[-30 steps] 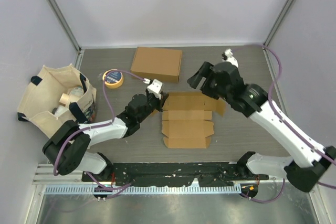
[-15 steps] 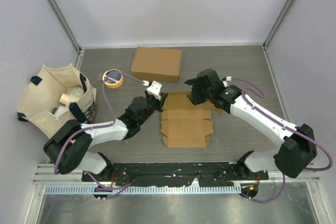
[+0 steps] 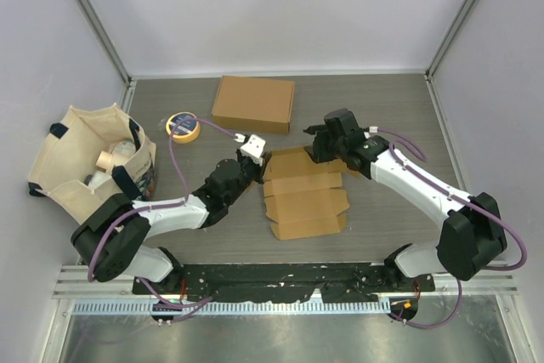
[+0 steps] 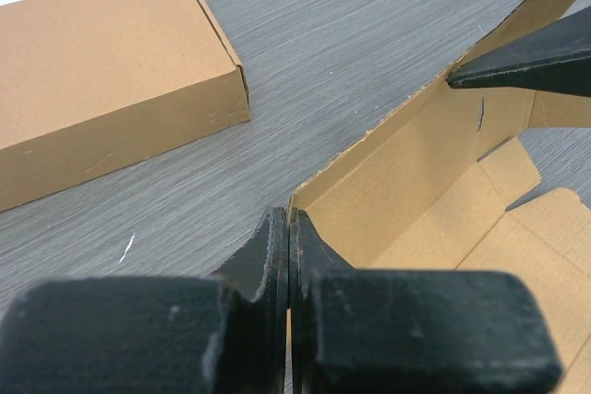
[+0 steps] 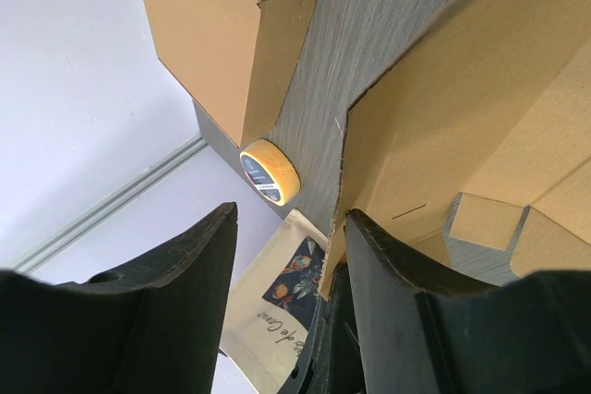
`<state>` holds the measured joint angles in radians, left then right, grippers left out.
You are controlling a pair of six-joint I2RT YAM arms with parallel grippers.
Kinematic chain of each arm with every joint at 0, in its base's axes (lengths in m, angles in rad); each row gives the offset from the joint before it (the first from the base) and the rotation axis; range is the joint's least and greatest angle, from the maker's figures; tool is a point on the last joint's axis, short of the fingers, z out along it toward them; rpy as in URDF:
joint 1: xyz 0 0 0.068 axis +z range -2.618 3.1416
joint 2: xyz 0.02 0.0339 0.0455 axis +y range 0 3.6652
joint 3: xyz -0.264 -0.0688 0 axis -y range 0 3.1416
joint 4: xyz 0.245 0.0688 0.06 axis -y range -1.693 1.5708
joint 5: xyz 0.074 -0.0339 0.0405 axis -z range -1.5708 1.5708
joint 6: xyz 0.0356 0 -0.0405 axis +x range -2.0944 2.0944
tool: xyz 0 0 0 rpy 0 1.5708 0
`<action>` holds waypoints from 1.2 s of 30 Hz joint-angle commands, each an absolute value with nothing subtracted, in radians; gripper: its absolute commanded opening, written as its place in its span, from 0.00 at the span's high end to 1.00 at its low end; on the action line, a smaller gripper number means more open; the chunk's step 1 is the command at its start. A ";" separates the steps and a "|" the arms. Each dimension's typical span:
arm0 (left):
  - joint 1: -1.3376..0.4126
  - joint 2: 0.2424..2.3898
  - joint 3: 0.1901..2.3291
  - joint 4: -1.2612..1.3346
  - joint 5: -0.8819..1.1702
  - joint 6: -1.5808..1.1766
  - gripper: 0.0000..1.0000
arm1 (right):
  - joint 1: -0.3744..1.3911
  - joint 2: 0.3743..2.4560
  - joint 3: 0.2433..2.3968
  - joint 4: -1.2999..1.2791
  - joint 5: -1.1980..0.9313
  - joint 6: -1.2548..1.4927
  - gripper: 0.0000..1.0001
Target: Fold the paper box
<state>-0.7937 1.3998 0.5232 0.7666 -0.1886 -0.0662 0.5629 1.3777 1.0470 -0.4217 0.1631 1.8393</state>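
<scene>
The paper box (image 3: 306,195) lies unfolded in the middle of the table, its rear wall (image 4: 416,168) tilted up. My left gripper (image 3: 257,163) is shut on the left end of that wall; in the left wrist view the jaws (image 4: 290,228) pinch the cardboard's corner. My right gripper (image 3: 321,149) hangs over the wall's right part. Its jaws stand open in the right wrist view (image 5: 286,242), the cardboard edge (image 5: 343,182) lying right against the inner face of one finger (image 5: 397,274). The other finger (image 5: 185,274) stands well apart from it.
A closed brown box (image 3: 253,104) rests at the back of the table. A yellow tape roll (image 3: 182,126) lies left of it. A cloth bag (image 3: 89,163) with items stands at the far left. Metal frame posts and white walls bound the table.
My right arm has come down and left onto the box's rear wall, its jaws narrowing. The flat box has turned slightly. My left gripper stayed shut on the flap.
</scene>
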 commanded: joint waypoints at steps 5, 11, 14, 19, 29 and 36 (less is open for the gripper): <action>-0.811 1.420 0.549 0.839 -0.235 -0.021 1.00 | 0.565 1.387 1.011 -0.374 0.158 1.859 0.50; -0.825 1.430 0.564 0.839 -0.235 -0.017 1.00 | 0.565 1.417 0.997 -0.339 0.129 1.868 0.54; -0.833 1.433 0.566 0.838 -0.241 -0.014 1.00 | 0.565 1.416 0.985 -0.327 0.143 1.867 0.64; -0.839 1.428 0.560 0.839 -0.262 -0.029 1.00 | 0.566 1.416 0.942 -0.269 0.123 1.881 0.89; -0.838 1.171 0.604 0.439 -0.249 -0.362 0.36 | 0.565 1.359 0.737 0.045 0.166 1.801 0.99; -0.804 0.908 0.534 0.143 -0.403 -0.580 0.41 | 0.566 1.327 0.485 0.617 0.262 1.646 0.99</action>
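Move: At the left hand, the left end of the paper box's raised far wall is already pinched in its shut fingers. The right hand has its open fingers astride the same wall's top edge, which lies some 2 cm back of it and 3 cm below. From the right hand the finished box is about 15 cm ahead and 17 cm left, 11 cm lower, and the flat base panel is roughly 14 cm back, 2 cm left and 13 cm lower. Sinking about 7 cm, the right hand closes its fingers on the raised wall's top edge on the way and carries its pinch on down. The left hand keeps hold of the wall's left end, easing about 1 cm down, until the right has shut; then it opens, comes free and rises some 8 cm while drawing back and slightly left, its wrist rolling left side down. ##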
